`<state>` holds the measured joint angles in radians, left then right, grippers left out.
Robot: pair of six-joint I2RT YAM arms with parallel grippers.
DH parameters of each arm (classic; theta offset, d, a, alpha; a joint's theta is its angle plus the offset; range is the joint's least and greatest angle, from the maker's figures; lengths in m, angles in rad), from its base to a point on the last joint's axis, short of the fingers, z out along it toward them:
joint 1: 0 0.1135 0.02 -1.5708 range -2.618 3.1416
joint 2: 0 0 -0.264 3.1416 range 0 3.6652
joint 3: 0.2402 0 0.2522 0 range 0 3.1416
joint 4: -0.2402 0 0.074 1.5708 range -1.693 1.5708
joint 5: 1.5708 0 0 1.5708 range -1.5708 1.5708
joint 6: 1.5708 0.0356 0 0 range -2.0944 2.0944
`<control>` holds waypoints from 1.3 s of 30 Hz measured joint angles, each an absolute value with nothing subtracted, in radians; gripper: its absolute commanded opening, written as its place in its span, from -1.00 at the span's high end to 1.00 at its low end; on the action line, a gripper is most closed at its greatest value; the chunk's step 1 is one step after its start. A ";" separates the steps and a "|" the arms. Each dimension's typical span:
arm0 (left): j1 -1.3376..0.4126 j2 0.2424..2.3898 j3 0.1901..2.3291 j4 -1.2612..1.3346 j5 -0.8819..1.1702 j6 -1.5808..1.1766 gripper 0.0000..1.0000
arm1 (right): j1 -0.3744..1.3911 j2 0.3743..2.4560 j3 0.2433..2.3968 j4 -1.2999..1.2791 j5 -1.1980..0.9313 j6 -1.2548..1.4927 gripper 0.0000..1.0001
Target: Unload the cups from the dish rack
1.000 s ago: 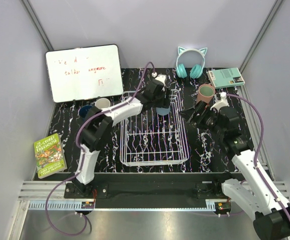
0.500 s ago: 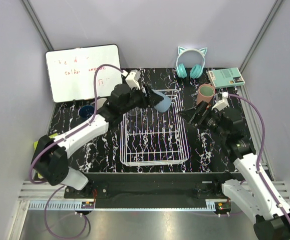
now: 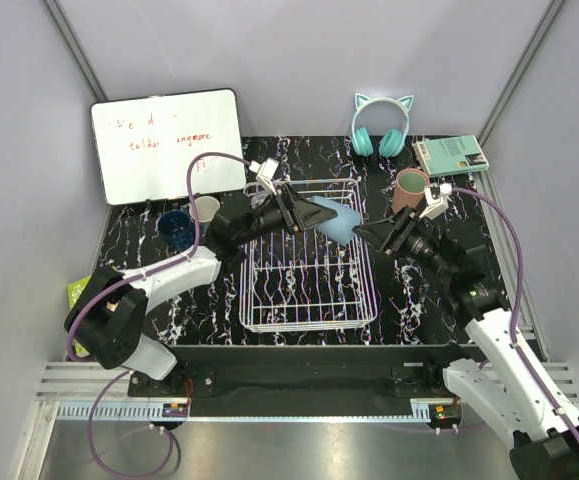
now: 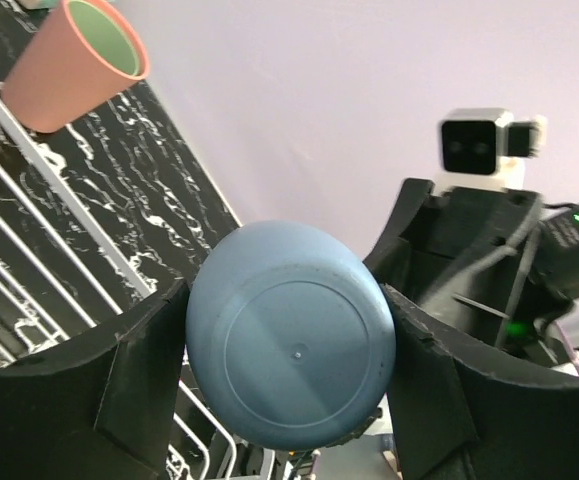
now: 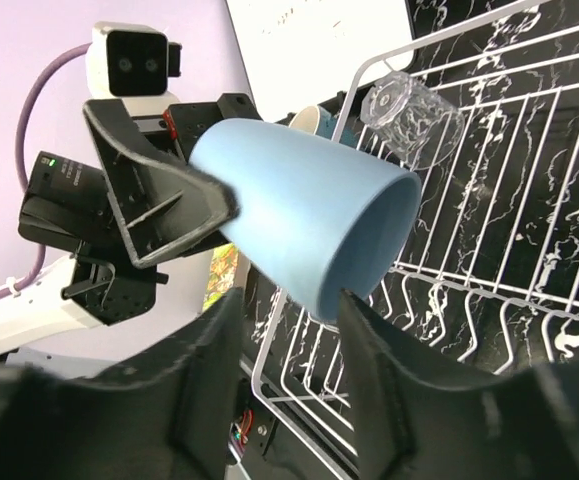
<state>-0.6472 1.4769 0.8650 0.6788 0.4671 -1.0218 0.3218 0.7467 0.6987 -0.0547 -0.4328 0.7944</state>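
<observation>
My left gripper (image 3: 302,214) is shut on the base of a light-blue cup (image 3: 335,220) and holds it on its side above the white wire dish rack (image 3: 309,305), mouth toward the right. In the left wrist view the cup's bottom (image 4: 289,350) fills the gap between the fingers. My right gripper (image 3: 366,234) is open, and its fingers (image 5: 209,340) stand on either side of the cup's rim (image 5: 369,235). A clear glass (image 5: 409,115) lies in the rack's far end. A salmon-pink cup (image 3: 409,187) stands right of the rack. A dark navy mug (image 3: 176,228) and a pale cup (image 3: 206,207) stand to its left.
A whiteboard (image 3: 167,145) leans at the back left. Teal cat-ear headphones (image 3: 381,125) and a teal book (image 3: 451,155) lie at the back right. A colourful book (image 3: 79,291) lies at the left edge, half hidden by the left arm.
My left arm lifted the light-blue cup from the rack's far end, tipped it on its side and carried it right. My right gripper moved left up to its rim.
</observation>
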 measured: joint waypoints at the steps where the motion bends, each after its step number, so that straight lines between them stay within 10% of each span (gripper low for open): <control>1: -0.649 1.477 0.859 0.694 0.471 -1.032 1.00 | 0.325 0.756 0.694 -0.039 -0.437 0.798 0.05; 10: -0.673 1.474 0.816 0.739 0.475 -1.057 1.00 | 0.375 0.859 0.667 0.075 -0.455 0.821 0.10; 20: -0.663 1.461 0.770 0.787 0.437 -1.109 0.99 | 0.419 0.925 0.667 0.180 -0.457 0.876 1.00; 30: -0.682 1.372 0.780 0.680 0.446 -1.080 -0.68 | 0.458 0.833 0.667 0.141 -0.440 0.864 1.00; 39: -0.670 1.311 0.870 0.312 0.355 -0.911 -0.98 | 0.474 0.744 0.692 -0.043 -0.355 0.772 1.00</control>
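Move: The left gripper holds the blue cup by its base end; the cup's middle is about 4 cm to its right and level with it. The open right gripper waits at the rim, some 12 cm right and 5 cm back from the left hand. From the right hand, the cup's middle is roughly 7 cm left and 4 cm ahead, with the coral cup about 25 cm ahead, 11 cm right and 23 cm below. The rack's middle lies 11 cm ahead, 14 cm left and 25 cm below the right hand. The right hand slides left about 4.5 cm into the blue cup's rim, dipping some 2 cm and edging forward, and shuts its half-open fingers on the cup wall while the left keeps its hold and eases slightly back. With the rim pinched, both draw back and up about 2 to 3 cm, then the left spreads its fingers wide, lets go of the base and starts off to its left, rolling some 10 degrees, as the right backs off rightward and both sink a little. ##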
